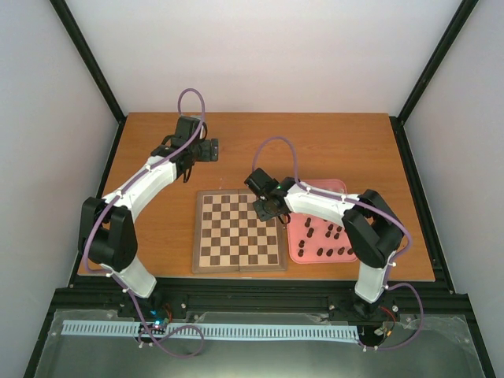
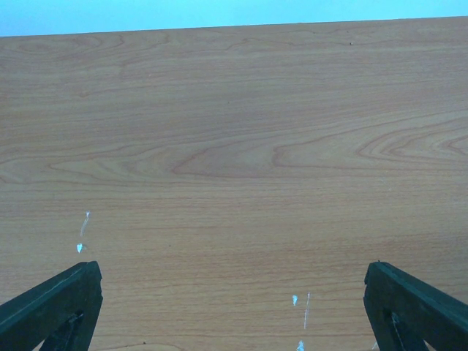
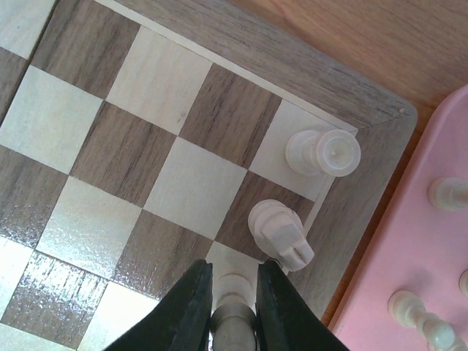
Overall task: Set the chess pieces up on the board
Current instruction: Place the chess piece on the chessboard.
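In the right wrist view my right gripper (image 3: 234,269) is shut on a cream chess piece (image 3: 234,301) over a light square at the edge of the board (image 3: 183,190). Whether the piece's base touches the square I cannot tell. Two cream pieces stand beside it: a rook (image 3: 322,152) on the corner square and a knight (image 3: 281,230) on the dark square between. From above, the right gripper (image 1: 264,209) sits at the board's (image 1: 240,232) far right corner. My left gripper (image 1: 213,150) hangs open over bare table (image 2: 234,146), with nothing between its fingers (image 2: 58,300).
A pink tray (image 1: 323,183) lies right of the board, holding several dark pieces (image 1: 327,236). The right wrist view shows its rim (image 3: 431,248) and cream pieces (image 3: 417,314) in it, close to my right fingers. White scratches (image 2: 303,311) mark the table under the left gripper.
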{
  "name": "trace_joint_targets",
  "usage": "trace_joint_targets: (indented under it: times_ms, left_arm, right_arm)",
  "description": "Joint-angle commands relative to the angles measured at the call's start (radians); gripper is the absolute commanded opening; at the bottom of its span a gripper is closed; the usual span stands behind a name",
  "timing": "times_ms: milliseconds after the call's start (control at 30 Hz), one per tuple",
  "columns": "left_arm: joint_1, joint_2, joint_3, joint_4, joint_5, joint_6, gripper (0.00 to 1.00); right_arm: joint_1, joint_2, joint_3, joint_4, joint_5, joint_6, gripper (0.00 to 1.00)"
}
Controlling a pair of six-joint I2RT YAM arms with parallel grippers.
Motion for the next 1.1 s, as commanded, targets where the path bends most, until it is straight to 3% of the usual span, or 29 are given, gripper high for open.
trace_joint_targets:
  times_ms: [0,267,667,933,1067]
  left_arm:
    - [-0.005,0.006,0.044,-0.009,-0.008,0.010,1.00]
    - [-0.005,0.003,0.043,-0.008,-0.009,0.011,1.00]
    - [-0.005,0.002,0.045,-0.010,-0.012,0.013,1.00]
    - [-0.005,0.000,0.045,-0.011,-0.009,0.013,1.00]
    - [-0.005,-0.003,0.045,-0.008,-0.003,0.012,1.00]
  right_arm:
    - [0.008,0.024,0.018,0.002,0.002,-0.001,0.20]
    - [0.010,-0.002,0.017,-0.012,0.003,-0.001,0.24]
    - [0.018,-0.087,0.012,-0.029,-0.012,-0.018,0.54]
    - [0.018,-0.215,0.010,-0.111,0.142,0.007,0.60]
    - [-0.066,-0.255,-0.007,-0.113,0.183,0.010,0.60]
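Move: Directly beneath the right hand, roughly 3 cm down, is the light square for the pale chess piece it holds, third from the far corner on the board's right edge. Straight ahead, the knight stands about 3 cm off and the corner piece about 5 cm, both some 2 cm lower than the hand. The pink tray's middle lies 15 cm to the right, about level, 4 cm below. From the left hand the square is some 16 cm back, 23 cm right and 16 cm below. Opening its fingers to a little over half, the right hand stays almost in place over the square and lets go of the chess piece, then climbs quickly about 8 cm off it. Near the top it swings some 2 cm right towards the pink tray, the fingertips tilting forward by under 10 degrees. ##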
